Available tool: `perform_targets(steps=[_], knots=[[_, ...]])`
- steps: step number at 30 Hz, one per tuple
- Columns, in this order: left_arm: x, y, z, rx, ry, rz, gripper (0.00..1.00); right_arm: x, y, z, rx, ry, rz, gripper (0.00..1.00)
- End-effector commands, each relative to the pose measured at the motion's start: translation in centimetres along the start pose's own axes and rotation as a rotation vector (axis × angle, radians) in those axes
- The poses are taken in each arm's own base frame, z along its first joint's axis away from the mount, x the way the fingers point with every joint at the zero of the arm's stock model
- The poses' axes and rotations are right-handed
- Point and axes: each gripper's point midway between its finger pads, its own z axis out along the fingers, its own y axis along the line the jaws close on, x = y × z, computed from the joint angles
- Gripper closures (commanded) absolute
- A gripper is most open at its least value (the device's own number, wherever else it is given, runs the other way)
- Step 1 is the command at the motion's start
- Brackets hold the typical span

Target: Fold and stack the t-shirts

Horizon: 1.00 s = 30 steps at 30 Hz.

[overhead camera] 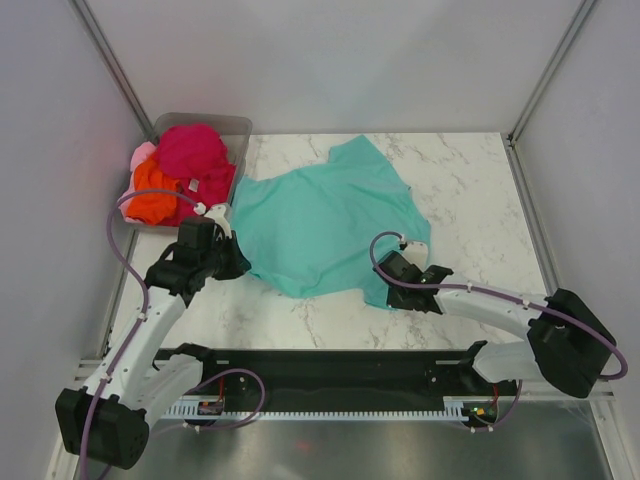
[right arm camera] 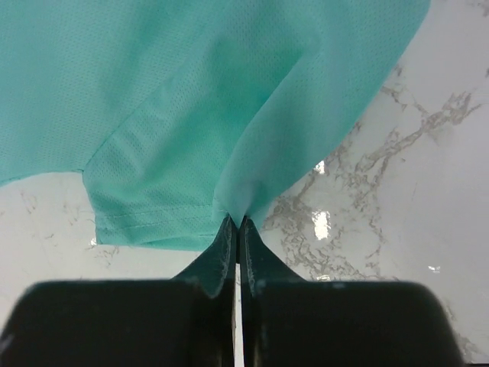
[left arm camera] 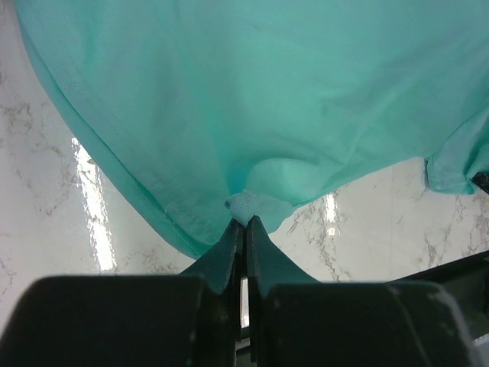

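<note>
A teal t-shirt [overhead camera: 325,220] lies spread on the marble table. My left gripper [overhead camera: 228,250] is shut on its left edge; the left wrist view shows the cloth [left arm camera: 252,115] pinched at the fingertips [left arm camera: 245,222]. At the shirt's near right corner my right gripper [overhead camera: 392,268] is shut on the hem, and the right wrist view has the cloth [right arm camera: 191,99] bunched into the closed tips [right arm camera: 236,220]. A magenta-red t-shirt [overhead camera: 195,152], an orange one [overhead camera: 155,195] and a light pink one [overhead camera: 143,155] are piled in the clear bin [overhead camera: 225,124].
The clear plastic bin stands at the back left corner of the marble table [overhead camera: 470,210]. Grey walls with metal posts [overhead camera: 545,70] enclose the table. A black rail [overhead camera: 330,370] runs along the near edge between the arm bases.
</note>
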Motion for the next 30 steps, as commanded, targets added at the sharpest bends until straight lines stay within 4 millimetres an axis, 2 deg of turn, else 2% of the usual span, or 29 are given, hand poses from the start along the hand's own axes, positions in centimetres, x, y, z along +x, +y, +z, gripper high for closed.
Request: perform_targets(steps=[1, 2, 3, 5, 6, 8, 9, 10, 11, 12, 13, 14, 15, 16, 17, 18, 19, 21, 23, 26, 27, 30], knots=[[-1.9, -0.9, -1.1, 0.013, -0.06, -0.007, 0.98, -2.6, -0.1, -2.2, 0.01, -0.086, 0.02, 1.0], [-2.2, -1.0, -1.4, 0.016, -0.068, 0.002, 0.98, -2.7, -1.0, -2.9, 0.042, -0.084, 0.008, 1.0], [-2.4, -1.1, -1.7, 0.017, -0.071, 0.006, 0.98, -4.8, -0.6, -4.6, 0.026, -0.15, 0.031, 1.0], [-3.4, -1.7, -3.1, 0.03, -0.112, -0.003, 0.98, -6.3, -1.4, -7.0, 0.048, -0.183, 0.029, 1.0], [-4.0, -2.2, -3.7, 0.047, -0.133, -0.005, 0.98, -9.3, -0.7, -10.1, -0.003, -0.274, 0.07, 1.0], [-6.2, -4.0, -6.5, 0.109, -0.222, 0.002, 0.98, -11.7, -1.5, -13.7, -0.017, -0.349, 0.089, 1.0], [-7.1, -4.5, -7.6, 0.125, -0.258, 0.005, 0.98, -14.4, -1.2, -17.6, -0.087, -0.435, 0.124, 1.0], [-8.9, -5.6, -9.8, 0.153, -0.326, 0.015, 0.98, -16.0, -1.7, -19.8, -0.095, -0.499, 0.143, 1.0], [-10.0, -6.1, -11.3, 0.167, -0.373, 0.022, 0.98, -17.1, -2.3, -22.2, -0.127, -0.551, 0.16, 1.0], [-10.9, -6.5, -12.5, 0.173, -0.41, 0.026, 0.98, -19.0, -2.5, -25.5, -0.177, -0.621, 0.187, 1.0], [-12.7, -7.2, -15.1, 0.182, -0.486, 0.032, 0.98, -20.1, -3.4, -27.2, -0.17, -0.677, 0.168, 1.0], [-13.6, -7.5, -16.2, 0.183, -0.519, 0.034, 0.98, -21.2, -3.5, -29.1, -0.201, -0.734, 0.175, 1.0], [-14.3, -7.8, -17.5, 0.186, -0.554, 0.041, 0.98, -22.2, -4.5, -31.9, -0.242, -0.798, 0.202, 1.0], [-15.8, -8.6, -20.1, 0.201, -0.626, 0.053, 0.98, -22.8, -5.3, -33.3, -0.235, -0.844, 0.183, 1.0], [-16.4, -8.9, -21.4, 0.206, -0.662, 0.071, 0.98, -23.4, -5.7, -34.8, -0.258, -0.886, 0.201, 1.0], [-17.1, -9.2, -22.7, 0.21, -0.696, 0.083, 0.98, -23.9, -6.8, -37.3, -0.299, -0.939, 0.232, 1.0], [-18.0, -10.0, -25.3, 0.232, -0.76, 0.104, 0.98, -24.2, -7.5, -38.6, -0.305, -0.974, 0.221, 1.0], [-18.9, -10.8, -27.8, 0.252, -0.823, 0.16, 0.98, -24.7, -9.6, -42.1, -0.354, -1.061, 0.28, 1.0], [-19.4, -12.4, -31.2, 0.311, -0.908, 0.243, 0.98, -25.0, -11.1, -44.6, -0.38, -1.129, 0.289, 1.0], [-19.3, -14.1, -34.9, 0.388, -1.01, 0.333, 0.98, -25.0, -12.3, -48.9, -0.483, -1.238, 0.249, 1.0], [-19.2, -14.5, -35.7, 0.407, -1.031, 0.348, 0.98, -24.6, -12.1, -50.8, -0.563, -1.277, 0.212, 1.0], [-19.0, -15.6, -37.2, 0.47, -1.08, 0.391, 0.98, -24.8, -12.3, -54.1, -0.604, -1.37, 0.18, 1.0]])
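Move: Both grippers already pinch the turquoise t-shirt by its near edge. From the left gripper, the shirt's middle is about 9 cm ahead, 16 cm right and 12 cm below; the clothes tray is some 22 cm ahead, 14 cm left and 9 cm below. From the right gripper, the shirt's middle is roughly 18 cm ahead, 11 cm left and about level in height, with its far corner some 37 cm ahead and 6 cm left. Keep both grippers shut on the turquoise t-shirt and lift it fast, the left about 40 cm and the right some 53 cm, drawing both a little back in the later part. Bring the right gripper out to its right as well, away from the left one, and swing both sets of fingers up until they point slightly above level. ##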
